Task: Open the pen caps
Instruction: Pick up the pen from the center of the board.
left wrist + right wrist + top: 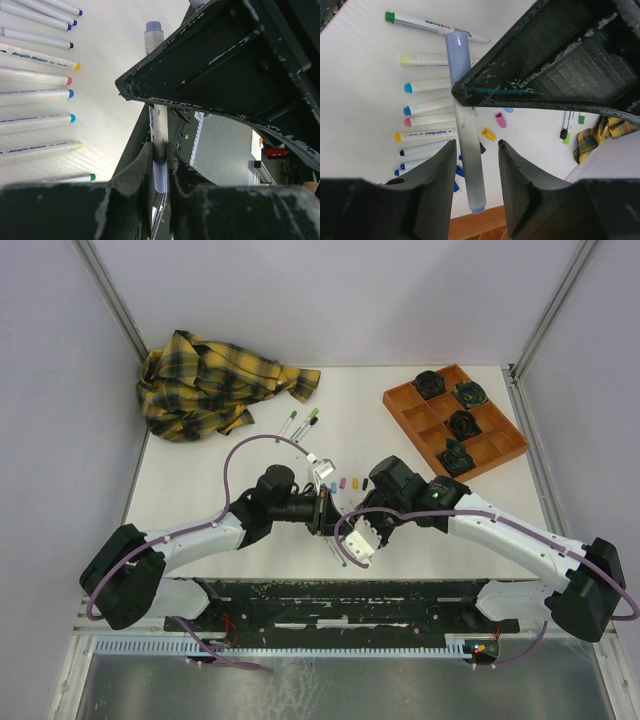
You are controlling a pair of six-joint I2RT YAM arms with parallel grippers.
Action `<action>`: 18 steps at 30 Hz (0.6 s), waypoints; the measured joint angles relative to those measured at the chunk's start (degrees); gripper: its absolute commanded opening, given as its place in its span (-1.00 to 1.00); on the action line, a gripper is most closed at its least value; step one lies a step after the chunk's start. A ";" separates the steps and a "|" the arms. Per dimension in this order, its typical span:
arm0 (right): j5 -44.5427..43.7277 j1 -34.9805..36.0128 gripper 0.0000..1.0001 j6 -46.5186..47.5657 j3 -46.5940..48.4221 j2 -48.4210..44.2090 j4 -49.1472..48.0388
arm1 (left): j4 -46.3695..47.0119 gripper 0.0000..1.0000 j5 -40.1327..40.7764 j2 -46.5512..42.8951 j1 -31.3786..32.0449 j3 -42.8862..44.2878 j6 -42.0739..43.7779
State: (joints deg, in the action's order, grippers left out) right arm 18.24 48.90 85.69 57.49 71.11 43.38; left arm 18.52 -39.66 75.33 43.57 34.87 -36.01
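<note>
My left gripper [160,150] is shut on a white pen [157,117], pinching it where its lavender cap [160,175] meets the barrel. In the top view that gripper [325,510] meets the right gripper [352,518] over the table's near middle. The right gripper [476,147] is open, its fingers [437,175] either side of the same pen's barrel [469,150] without clamping it; the lavender cap [457,50] sticks out beyond. Loose pen caps lie on the table: pink [500,120], yellow [488,134], blue [457,170]. Several uncapped pens [427,107] lie in a row.
Capped pens [300,425] lie at the back, near a yellow plaid cloth [215,380]. An orange tray [500,445] with dark round objects sits back right. More loose caps [345,483] lie just beyond the grippers. The table's near edge is right below them.
</note>
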 measured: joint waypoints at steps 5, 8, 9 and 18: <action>-0.70 0.50 -0.41 0.79 -0.22 0.09 0.11 | 0.00 -0.94 -0.02 0.00 0.02 0.11 0.02; -0.94 0.61 -0.57 0.94 -0.22 0.09 0.26 | 0.00 -0.94 0.00 0.00 0.02 0.11 0.02; -0.98 0.61 -0.68 0.94 -0.22 0.09 0.57 | 0.00 -0.91 0.04 -0.07 0.00 0.11 0.02; -0.72 0.61 -1.00 1.09 -1.03 -1.18 0.22 | -1.20 0.00 2.62 -4.42 0.02 -0.13 -0.04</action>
State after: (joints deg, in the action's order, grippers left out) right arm 17.52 49.52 86.78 56.47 69.93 43.59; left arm 17.32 -37.04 70.91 43.59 34.74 -36.05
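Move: The left gripper still holds the lavender pen near its cap; the pen's middle is about 3 cm to this hand's right and 1 cm higher. It already runs between the right gripper's open fingers, its middle some 2 cm to their left and 1 cm above. On the table, 13 cm below the right hand, the yellow cap lies about 11 cm ahead and 2 cm right, the pink pen 1 cm ahead and 4 cm right, the green pen 8 cm back and 5 cm left. Keep the right gripper where it is and close its half-open fingers until they pinch the pen's barrel, between the left fingers and the plug end. Only when that grip is shut, open the left fingers to nearly half wide, letting go of the pen, and start lifting the left hand about 2 cm. ##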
